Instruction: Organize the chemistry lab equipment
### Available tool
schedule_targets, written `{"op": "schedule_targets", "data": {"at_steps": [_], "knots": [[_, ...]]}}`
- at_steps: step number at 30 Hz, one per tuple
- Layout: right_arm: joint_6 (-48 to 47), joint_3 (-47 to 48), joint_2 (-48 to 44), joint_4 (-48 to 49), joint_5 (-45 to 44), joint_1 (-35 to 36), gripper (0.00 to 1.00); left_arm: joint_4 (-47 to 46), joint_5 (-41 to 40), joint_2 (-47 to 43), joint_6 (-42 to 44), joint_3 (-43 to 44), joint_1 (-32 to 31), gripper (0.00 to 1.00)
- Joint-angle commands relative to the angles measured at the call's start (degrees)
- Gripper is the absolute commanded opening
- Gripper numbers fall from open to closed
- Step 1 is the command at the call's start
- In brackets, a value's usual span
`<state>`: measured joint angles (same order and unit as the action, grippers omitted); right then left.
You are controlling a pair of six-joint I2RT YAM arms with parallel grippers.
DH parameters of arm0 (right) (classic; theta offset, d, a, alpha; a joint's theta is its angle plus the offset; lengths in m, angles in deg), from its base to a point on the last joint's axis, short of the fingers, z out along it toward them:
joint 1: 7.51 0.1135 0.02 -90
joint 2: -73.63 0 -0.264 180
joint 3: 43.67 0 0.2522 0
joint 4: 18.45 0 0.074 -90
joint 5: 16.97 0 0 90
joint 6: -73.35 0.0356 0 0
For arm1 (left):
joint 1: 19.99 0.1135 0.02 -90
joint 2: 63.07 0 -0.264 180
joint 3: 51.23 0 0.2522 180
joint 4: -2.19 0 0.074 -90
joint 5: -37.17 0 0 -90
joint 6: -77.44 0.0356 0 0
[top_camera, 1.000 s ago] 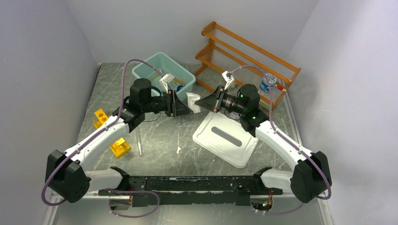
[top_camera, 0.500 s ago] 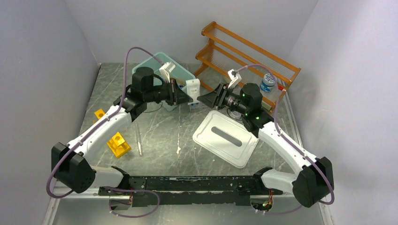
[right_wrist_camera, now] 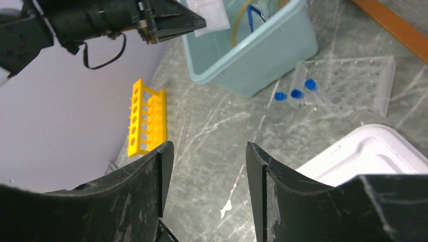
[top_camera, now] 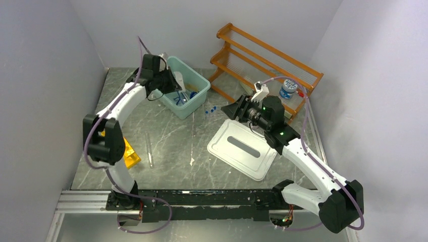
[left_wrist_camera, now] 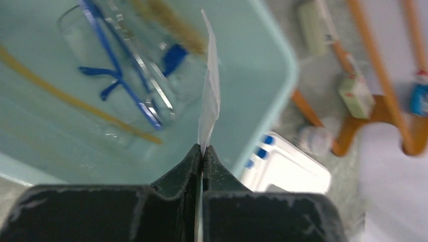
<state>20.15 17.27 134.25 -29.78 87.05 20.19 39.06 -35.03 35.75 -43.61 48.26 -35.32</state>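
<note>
My left gripper [left_wrist_camera: 203, 148] is shut on a thin white packet [left_wrist_camera: 209, 91], seen edge-on above the teal bin [left_wrist_camera: 262, 75]. In the bin lie blue-framed goggles [left_wrist_camera: 116, 75], amber rubber tubing [left_wrist_camera: 60, 96] and a brush [left_wrist_camera: 171, 27]. From above, the left gripper [top_camera: 177, 83] hangs over that bin [top_camera: 194, 103]. My right gripper [top_camera: 229, 111] is open with nothing between its fingers [right_wrist_camera: 207, 151], above the table to the right of the bin. Blue-capped vials [right_wrist_camera: 295, 93] lie in a clear holder just right of the bin. The yellow test-tube rack [right_wrist_camera: 146, 116] lies at the left.
A white tray [top_camera: 242, 148] lies under the right arm. A clear glass tube [top_camera: 149, 151] rests near the yellow rack [top_camera: 130, 157], which the left arm partly hides. The orange shelf [top_camera: 267, 63] stands at the back right with a small blue-topped jar [top_camera: 288, 88].
The packet passed from the right gripper to the left. The left gripper shut on it and swung back-left over the bin; the right gripper opened and drew back to the right.
</note>
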Motion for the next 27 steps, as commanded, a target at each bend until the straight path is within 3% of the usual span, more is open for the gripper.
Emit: {"op": "schedule_targets", "data": {"at_steps": [1,9,17,27], "knots": [[-0.04,-2.46,-1.67,-0.91,-1.21,-0.27,0.58,3.22,-7.04,6.84,0.44,4.75,1.23,0.05],[2.0,-6.13,-0.79,0.82,1.22,-0.21,0.57,9.41,-10.28,17.5,-0.05,14.38,1.45,0.08],[2.24,-6.84,-0.95,1.66,1.38,-0.19,0.57,10.26,-15.59,19.48,-0.28,16.85,1.45,0.08],[2.38,-7.26,-1.08,2.46,1.77,-0.19,0.57,16.06,-16.88,16.57,3.41,22.29,1.53,0.41]]}}
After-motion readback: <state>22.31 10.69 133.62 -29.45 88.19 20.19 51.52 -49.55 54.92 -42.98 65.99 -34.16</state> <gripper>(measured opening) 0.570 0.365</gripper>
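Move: The left hand holds the white packet over the near part of the green bin, whose middle lies about 7 cm farther ahead, 2 cm to the left and some 16 cm below. In the bin, the brush is about 10 cm ahead of this hand and 5 cm to its right; outside, the blue-capped tubes stand about level with the hand, 14 cm to its right. From the empty right hand, the bin's middle is roughly 23 cm ahead, 21 cm left and 21 cm below. The left hand, still pinching the white packet, drops quickly some 9 cm towards the bin's inside while reaching about 6 cm forward and easing 4 cm left, its wrist tipping down and turning counter-clockwise by about 20 degrees in all; it then all but stops, and at the very end its fingers part to about a third open and let go of the packet. Meanwhile the right hand, empty and still open, sinks about 5 cm and draws slightly back over the table, tipping a little downward, then holds still without touching anything. ##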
